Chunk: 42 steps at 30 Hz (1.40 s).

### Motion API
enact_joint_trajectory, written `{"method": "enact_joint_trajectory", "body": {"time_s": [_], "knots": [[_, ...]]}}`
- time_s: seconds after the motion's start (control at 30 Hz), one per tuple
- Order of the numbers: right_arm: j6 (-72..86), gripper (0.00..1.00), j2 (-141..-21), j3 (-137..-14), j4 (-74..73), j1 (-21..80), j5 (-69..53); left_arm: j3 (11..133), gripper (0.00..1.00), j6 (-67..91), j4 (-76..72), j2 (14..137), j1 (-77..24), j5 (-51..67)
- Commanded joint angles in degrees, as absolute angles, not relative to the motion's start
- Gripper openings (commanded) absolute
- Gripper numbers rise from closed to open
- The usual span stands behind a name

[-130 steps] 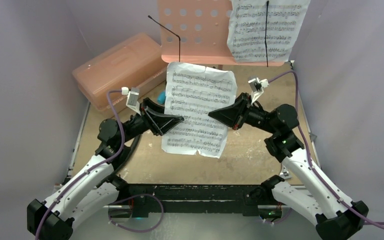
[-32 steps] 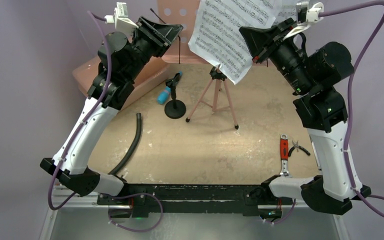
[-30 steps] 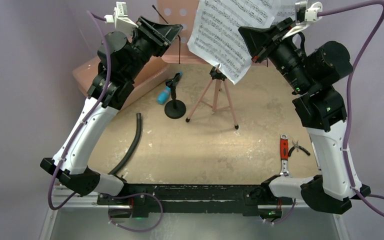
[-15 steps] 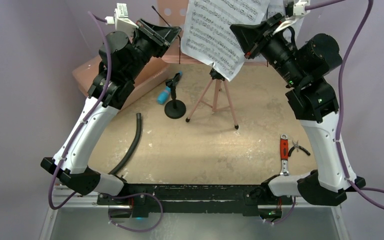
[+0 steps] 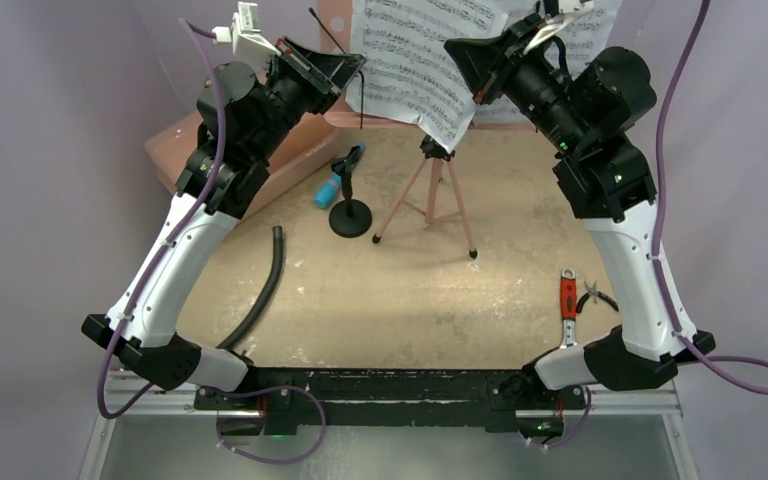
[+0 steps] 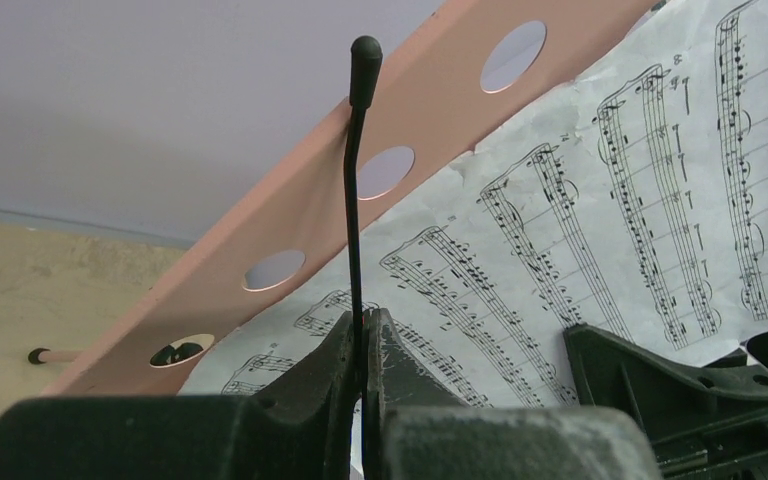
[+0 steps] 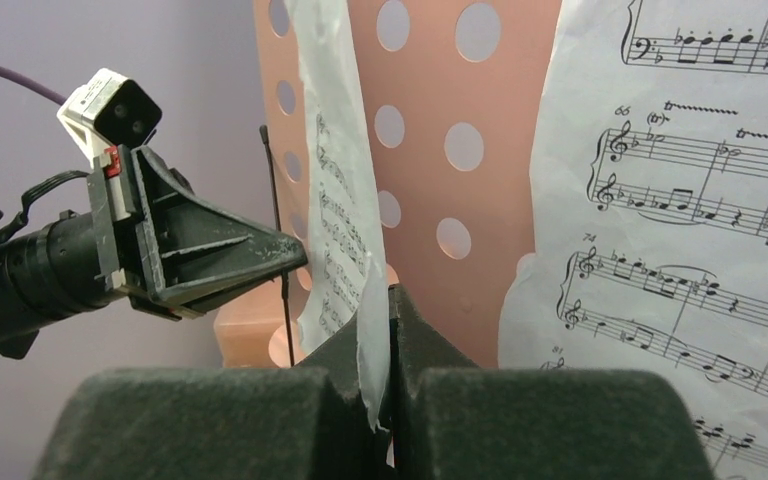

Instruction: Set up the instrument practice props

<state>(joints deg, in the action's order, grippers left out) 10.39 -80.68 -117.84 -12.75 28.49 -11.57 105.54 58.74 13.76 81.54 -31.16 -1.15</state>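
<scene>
The pink perforated music stand (image 5: 384,118) rises on tripod legs (image 5: 426,196) at the back. My left gripper (image 5: 358,66) is shut on the stand's thin black page-holder wire (image 6: 356,200), which runs up between the closed fingertips. My right gripper (image 5: 456,52) is shut on the edge of one sheet-music page (image 5: 412,62), held in front of the stand's left half. The other page (image 7: 680,200) lies on the stand's right half. A cyan object lies behind the small black round-based stand (image 5: 350,215) on the table.
A translucent pink case (image 5: 285,150) lies at the back left under my left arm. A black hose (image 5: 263,290) curves along the left side. A red-handled tool (image 5: 567,300) and small pliers (image 5: 597,295) lie at the right.
My left gripper has closed on the holder wire. My right arm has carried the page leftward across the front of the stand.
</scene>
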Motion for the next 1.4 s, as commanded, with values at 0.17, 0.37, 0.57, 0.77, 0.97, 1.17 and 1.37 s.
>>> {"method": "enact_joint_trajectory", "body": {"time_s": [0.17,0.37,0.57,0.77,0.97,1.17,1.37], "knots": [[10.0,0.00,-82.8,-122.3,-9.1,28.7,-12.6,106.4,0.00,54.7,5.2,80.8,-31.3,4.2],[9.8,0.00,-85.0,-124.8,-9.5,28.7,-13.6,106.2,0.00,53.2,5.6,80.8,-31.3,4.5],[10.1,0.00,-86.5,-125.9,-8.8,28.7,-15.3,106.1,0.00,51.6,6.2,80.5,-31.3,4.5],[10.3,0.00,-88.3,-127.1,-8.0,28.7,-17.0,105.9,0.00,50.4,6.5,80.4,-31.3,5.3],[10.7,0.00,-90.1,-128.5,-7.3,28.7,-18.4,105.7,0.00,50.0,6.1,80.4,-31.3,6.4],[11.6,0.00,-92.0,-130.1,-6.5,28.7,-19.4,105.5,0.00,49.5,5.8,80.3,-31.3,6.8],[12.4,0.00,-94.2,-132.0,-5.9,28.7,-20.4,105.3,0.00,48.9,4.9,80.3,-31.3,8.0]]}}
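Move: The right hand already pinches the second music sheet by its right edge. The left clip it must go behind is some 12 cm to its left, 4 cm ahead and about 6 cm lower. From the right hand, the stand panel's middle is about 9 cm ahead and 3 cm to the right, the first sheet about 10 cm ahead and 12 cm to the right. The left hand already has the left clip between its fingers. Carry the held sheet left and forward with the right gripper, about 6 cm in all at nearly constant height, sliding its free left part behind the left clip and across the stand panel; turn the wrist slightly counter-clockwise and stay shut on the edge. Keep the clip pinched in the left gripper, easing it back and right 1–2 cm while the wrist rolls and tips up about 10 degrees. ##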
